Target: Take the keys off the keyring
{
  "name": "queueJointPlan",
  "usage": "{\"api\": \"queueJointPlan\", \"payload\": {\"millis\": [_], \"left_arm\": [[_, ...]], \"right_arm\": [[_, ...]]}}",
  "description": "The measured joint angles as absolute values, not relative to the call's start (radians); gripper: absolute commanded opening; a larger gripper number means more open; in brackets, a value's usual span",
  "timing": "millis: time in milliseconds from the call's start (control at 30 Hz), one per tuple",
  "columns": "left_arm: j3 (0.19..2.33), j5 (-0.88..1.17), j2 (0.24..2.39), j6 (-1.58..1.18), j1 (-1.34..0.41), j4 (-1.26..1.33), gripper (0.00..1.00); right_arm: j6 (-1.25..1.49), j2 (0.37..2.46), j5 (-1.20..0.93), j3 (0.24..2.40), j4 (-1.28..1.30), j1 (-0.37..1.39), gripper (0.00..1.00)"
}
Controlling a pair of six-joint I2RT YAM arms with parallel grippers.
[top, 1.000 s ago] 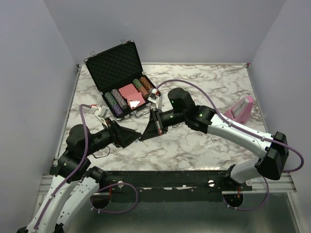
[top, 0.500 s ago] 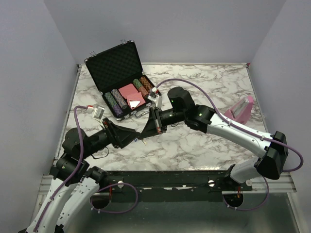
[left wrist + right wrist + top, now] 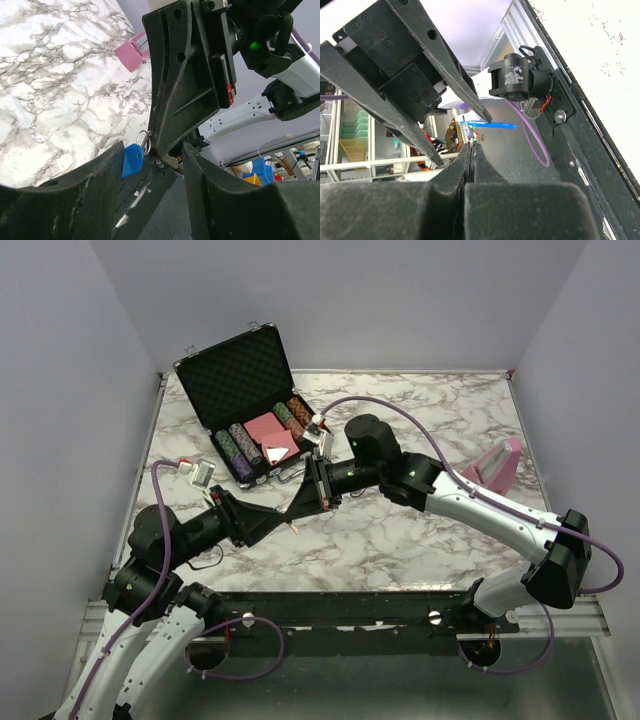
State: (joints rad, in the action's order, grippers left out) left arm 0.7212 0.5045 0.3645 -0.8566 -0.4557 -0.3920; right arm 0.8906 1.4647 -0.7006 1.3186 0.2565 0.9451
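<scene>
My right gripper (image 3: pixel 471 145) is shut on the keyring (image 3: pixel 144 141) and holds the bunch in the air over the table's near left part. Below the ring hang a bright blue piece (image 3: pixel 131 160), seen edge-on as the blue piece (image 3: pixel 490 124) in the right wrist view, and a small silvery key (image 3: pixel 170 161). My left gripper (image 3: pixel 152 150) is open, its two fingers straddling the right gripper's tip and the keys. The blue piece lies close against the inner face of the left-hand finger (image 3: pixel 85 195). From above, the left gripper (image 3: pixel 282 520) and the right gripper (image 3: pixel 295 521) meet tip to tip.
An open black case (image 3: pixel 240 380) with poker chips and red cards stands at the back left. A pink object (image 3: pixel 495 468) sits near the right edge of the marble table (image 3: pixel 420 530). The table's near edge and metal rail lie just below the grippers.
My left gripper has stayed almost where it was, at the right gripper's tip, and its jaws have narrowed somewhat. The right gripper has drawn slightly back and up, still shut.
</scene>
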Motion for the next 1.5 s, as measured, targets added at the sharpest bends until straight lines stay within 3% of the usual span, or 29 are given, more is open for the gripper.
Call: {"api": "queueJointPlan", "payload": {"millis": [300,700,767,900,1500], "left_arm": [[0.721,0.504,0.362,-0.855,-0.456,-0.398,0.48],[0.721,0.495,0.362,-0.85,-0.456,-0.398,0.29],[0.721,0.489,0.362,-0.849,-0.456,-0.398,0.24],[0.721,0.477,0.362,-0.846,-0.456,-0.399,0.0],[0.807,0.532,0.455,-0.739,-0.455,-0.493,0.0]], "right_arm": [[0.891,1.469,-0.7,1.333,0.256,0.945,0.01],[0.891,1.472,-0.701,1.334,0.256,0.945,0.01],[0.89,1.473,-0.701,1.334,0.256,0.945,0.01],[0.889,1.473,-0.702,1.334,0.257,0.945,0.01],[0.844,1.472,-0.742,1.336,0.281,0.936,0.01]]}}
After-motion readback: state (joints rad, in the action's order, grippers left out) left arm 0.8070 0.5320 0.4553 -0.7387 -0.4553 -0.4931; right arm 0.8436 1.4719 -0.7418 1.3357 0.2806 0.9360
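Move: The blue tag hangs almost between the left fingers, about 1 cm to that hand's right and 1 cm below its point. The metal ring is roughly 2 cm to the left hand's right, level with it; the key is 3 cm right, 1 cm back and 1 cm lower. From the right hand, which already has the keyring pinched, the tag lies about 2 cm left, 1 cm back and 1 cm lower. Left hand, within about 1 cm of its place, shuts from half open, pinching the tag; right keeps its grip. ##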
